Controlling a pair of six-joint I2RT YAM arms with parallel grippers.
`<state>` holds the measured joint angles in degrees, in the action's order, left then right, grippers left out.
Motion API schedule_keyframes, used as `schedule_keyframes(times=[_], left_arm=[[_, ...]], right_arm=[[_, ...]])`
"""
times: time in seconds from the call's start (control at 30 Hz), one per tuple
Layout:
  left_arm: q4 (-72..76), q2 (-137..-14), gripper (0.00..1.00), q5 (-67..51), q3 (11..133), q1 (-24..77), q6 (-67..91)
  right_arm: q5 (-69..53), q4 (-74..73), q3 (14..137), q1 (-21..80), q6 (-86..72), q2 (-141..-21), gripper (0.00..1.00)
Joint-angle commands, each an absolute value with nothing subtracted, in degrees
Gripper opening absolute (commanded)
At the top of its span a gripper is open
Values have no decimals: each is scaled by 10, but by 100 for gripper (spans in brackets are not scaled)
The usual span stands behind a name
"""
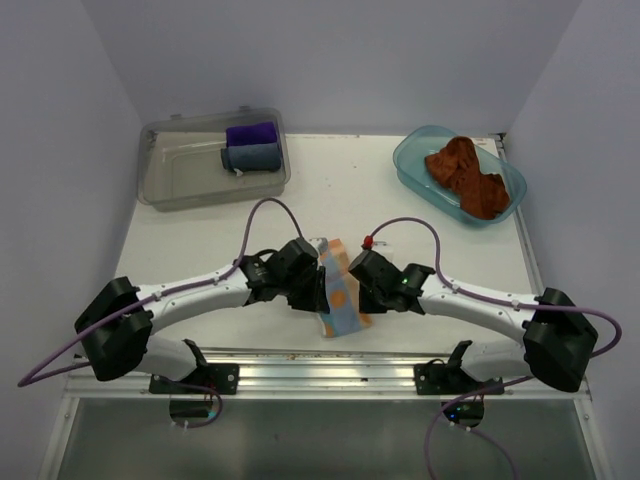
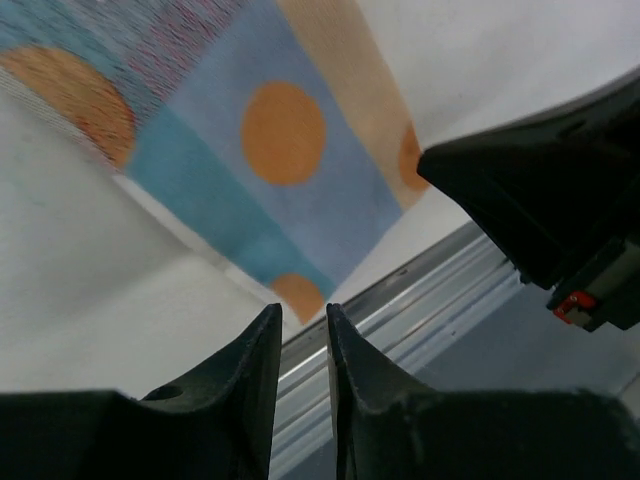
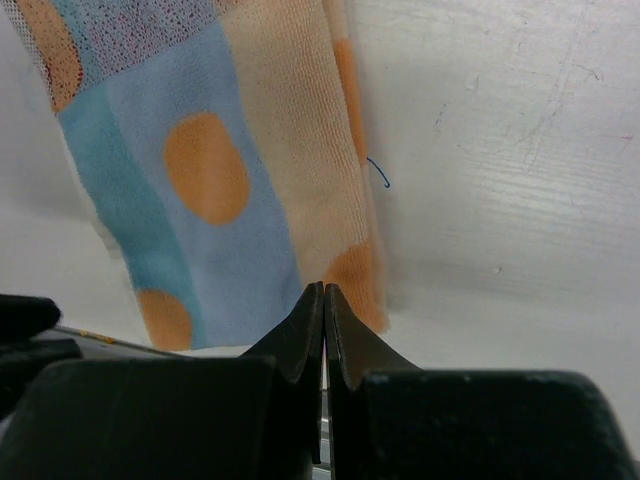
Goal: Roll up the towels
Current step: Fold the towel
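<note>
The patterned towel (image 1: 340,290) (image 2: 270,150) (image 3: 220,180), pale blue, orange and white, lies flat as a narrow strip near the table's front edge, between my two grippers. My left gripper (image 1: 316,292) (image 2: 300,308) sits at its left side, its jaws a narrow gap apart with nothing between them. My right gripper (image 1: 360,285) (image 3: 324,287) is shut, its tips over the towel's near orange corner; no cloth shows between them. The rust-brown towel (image 1: 465,175) lies crumpled in a blue tub (image 1: 410,160) at the back right.
A clear container (image 1: 160,170) at the back left holds a rolled purple cloth (image 1: 250,133) and a rolled grey-blue cloth (image 1: 252,157). An aluminium rail (image 1: 330,365) (image 2: 420,300) runs along the front edge just below the patterned towel.
</note>
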<state>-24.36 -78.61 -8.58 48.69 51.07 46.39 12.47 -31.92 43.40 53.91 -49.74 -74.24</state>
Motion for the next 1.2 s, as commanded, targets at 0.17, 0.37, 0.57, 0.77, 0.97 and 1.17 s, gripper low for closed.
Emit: schedule_keyframes(times=[0.17,0.37,0.57,0.77,0.97,1.17], left_arm=[[-110,-840,26,-136,444,563,529],[-108,-874,26,-126,426,564,523],[-120,-898,25,-99,419,564,512],[-146,-906,25,-69,440,564,489],[-192,-918,26,-23,485,545,446],[-230,-890,26,-18,513,525,396]], right_arm=[[119,-308,417,541,-512,-704,0],[105,-285,392,541,-512,-718,0],[101,-241,351,541,-521,-775,0],[96,-235,345,543,-528,-760,0],[108,-245,365,547,-531,-755,0],[91,-236,398,549,-527,-755,0]])
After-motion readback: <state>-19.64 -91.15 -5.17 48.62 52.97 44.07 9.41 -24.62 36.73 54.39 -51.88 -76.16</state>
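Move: The towel's near left corner, marked by an orange spot, lies about 5 cm back and 2 cm right of the left gripper, some 7 cm below. Its near right corner is roughly 2 cm back, 1 cm right and 4 cm below the right gripper. The middle orange dot lies about 3 cm ahead, 4 cm right and 7 cm below the left gripper, or 3 cm ahead, 6 cm left and 4 cm below the right one. Bring the left gripper down about 7 cm, back and slightly right, setting its slightly parted tips on the towel's near left corner, then push that corner some 4 cm forward and a little left. Meanwhile lower the right gripper about 4 cm and slightly back onto the near right corner and keep its shut tips there. ##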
